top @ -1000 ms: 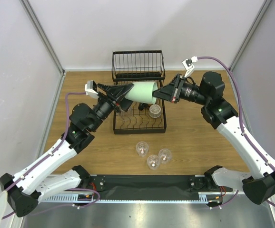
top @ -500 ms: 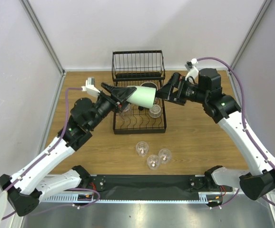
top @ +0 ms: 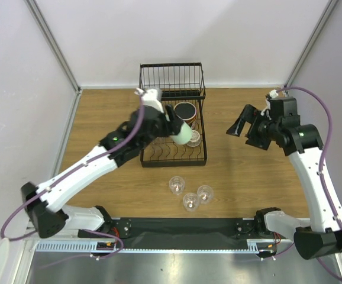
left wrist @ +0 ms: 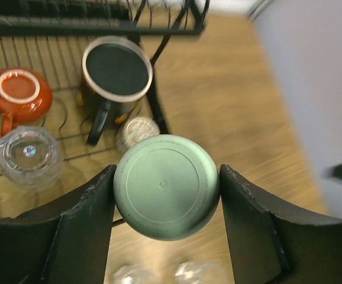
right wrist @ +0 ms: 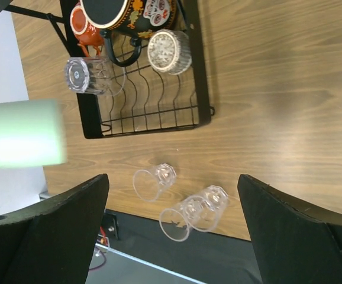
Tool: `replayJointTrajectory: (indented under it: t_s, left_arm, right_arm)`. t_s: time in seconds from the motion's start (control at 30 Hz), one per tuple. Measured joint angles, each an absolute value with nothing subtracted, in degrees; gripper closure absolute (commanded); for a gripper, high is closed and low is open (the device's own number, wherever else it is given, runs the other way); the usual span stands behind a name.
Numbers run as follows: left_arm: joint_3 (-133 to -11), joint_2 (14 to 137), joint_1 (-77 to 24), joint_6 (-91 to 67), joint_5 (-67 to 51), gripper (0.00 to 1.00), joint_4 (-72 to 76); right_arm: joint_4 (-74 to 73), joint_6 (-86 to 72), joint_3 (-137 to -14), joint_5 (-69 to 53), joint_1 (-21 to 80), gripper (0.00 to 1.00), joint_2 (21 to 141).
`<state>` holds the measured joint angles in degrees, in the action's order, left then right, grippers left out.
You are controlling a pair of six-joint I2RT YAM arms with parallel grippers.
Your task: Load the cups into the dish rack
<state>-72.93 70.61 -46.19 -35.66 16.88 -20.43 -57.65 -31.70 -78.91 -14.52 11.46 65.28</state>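
My left gripper [top: 178, 130] is shut on the mint-green cup [top: 184, 134] and holds it above the right part of the black wire dish rack [top: 173, 164]. In the left wrist view the cup's base [left wrist: 166, 186] faces the camera between both fingers. In the rack lie a black-rimmed mug [left wrist: 116, 70], a red mug [left wrist: 18, 92] and two clear tumblers [left wrist: 29, 155] [left wrist: 136, 131]. My right gripper [top: 238, 126] is open and empty, right of the rack above bare table. Three clear tumblers [top: 176, 184] [top: 190, 202] [top: 205, 193] stand on the table in front of the rack.
The rack's raised wire basket [top: 171, 77] stands at its far end against the back wall. Side walls close the table left and right. A black strip [top: 177, 228] with the arm bases runs along the near edge.
My right gripper let go of the mint-green cup and drew back to the right. My left arm swung the cup over the rack and turned its base up.
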Motion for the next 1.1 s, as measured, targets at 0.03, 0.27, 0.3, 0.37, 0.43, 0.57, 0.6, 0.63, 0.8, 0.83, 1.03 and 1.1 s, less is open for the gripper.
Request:
replayJointTrajectory:
  t_s: [0.03,0.27,0.3,0.37,0.43,0.57,0.6,0.63,0.8,0.83,1.03,1.1]
  left_arm:
    - [-73.0,72.2,-47.4,-33.9,18.3,1.00,-20.8]
    - [-70.9,77.5,-52.1,-27.2,24.8,1.00,-18.8]
    - [-70.9,78.5,-52.4,-26.3,25.9,1.00,-18.1]
    - [-70.5,80.7,-52.8,-24.6,28.5,1.00,-16.7]
    - [-69.5,82.6,-53.1,-23.3,30.2,1.00,-15.2]
    - [-67.8,86.1,-53.4,-21.3,32.0,1.00,-13.8]
    - [-67.8,87.0,-53.4,-21.3,32.2,1.00,-13.7]
    - [-67.8,87.7,-53.4,-21.4,32.5,1.00,-13.6]
    - [-66.7,90.2,-53.4,-21.6,32.9,1.00,-11.6]
    - [-66.4,90.5,-53.4,-21.6,33.1,1.00,-11.2]
    - [-65.0,92.9,-53.5,-22.5,34.4,1.00,-9.3]
    - [-64.8,93.7,-53.5,-22.6,34.6,1.00,-9.0]
  right_arm:
    - [-58.5,-31.2,-78.9,-14.5,10.9,0.03,64.3]
    - [-63.5,-28.7,-78.8,-14.6,7.9,0.03,59.5]
    - [-64.0,-28.4,-78.8,-14.7,7.7,0.03,59.2]
    - [-65.1,-27.8,-78.9,-14.7,7.5,0.03,58.9]
    - [-66.5,-26.9,-79.3,-14.6,7.2,0.03,58.9]
    - [-68.2,-25.7,-80.7,-14.6,6.7,0.03,59.0]
    - [-68.5,-25.4,-81.0,-14.6,6.6,0.04,59.0]
    - [-68.7,-25.2,-81.2,-14.6,6.5,0.03,59.0]
    - [-69.2,-24.1,-81.4,-14.8,5.6,0.04,59.1]
    - [-69.3,-23.9,-81.4,-14.9,5.4,0.04,59.2]
    - [-69.6,-23.2,-81.4,-15.2,5.0,0.04,59.5]
    - [-69.6,-23.2,-81.4,-15.4,5.0,0.04,59.5]
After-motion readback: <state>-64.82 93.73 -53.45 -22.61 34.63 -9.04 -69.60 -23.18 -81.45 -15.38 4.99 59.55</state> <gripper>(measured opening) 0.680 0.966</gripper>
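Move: The green cup is already in my left hand, base up. Its free spot, at the rack's front right, is about 3 cm ahead, 4 cm right and 27 cm below that hand. From that hand, the speckled cup stands about 8 cm ahead and 7 cm right, the black mug 14 cm ahead and 4 cm right, the lying glass 8 cm ahead and 7 cm left. From my right hand, the spot is roughly 6 cm ahead, 18 cm left and well below. I keep my grip on the green cup and bring my left hand almost straight down, some 18 cm, into the rack's front right, slipping slightly right and then a little forward. On the way I roll the hand about 30 degrees, left side rising, and ease off lower down. My empty right hand stays open and draws about 5 cm back and 4 cm right, away from the rack. ##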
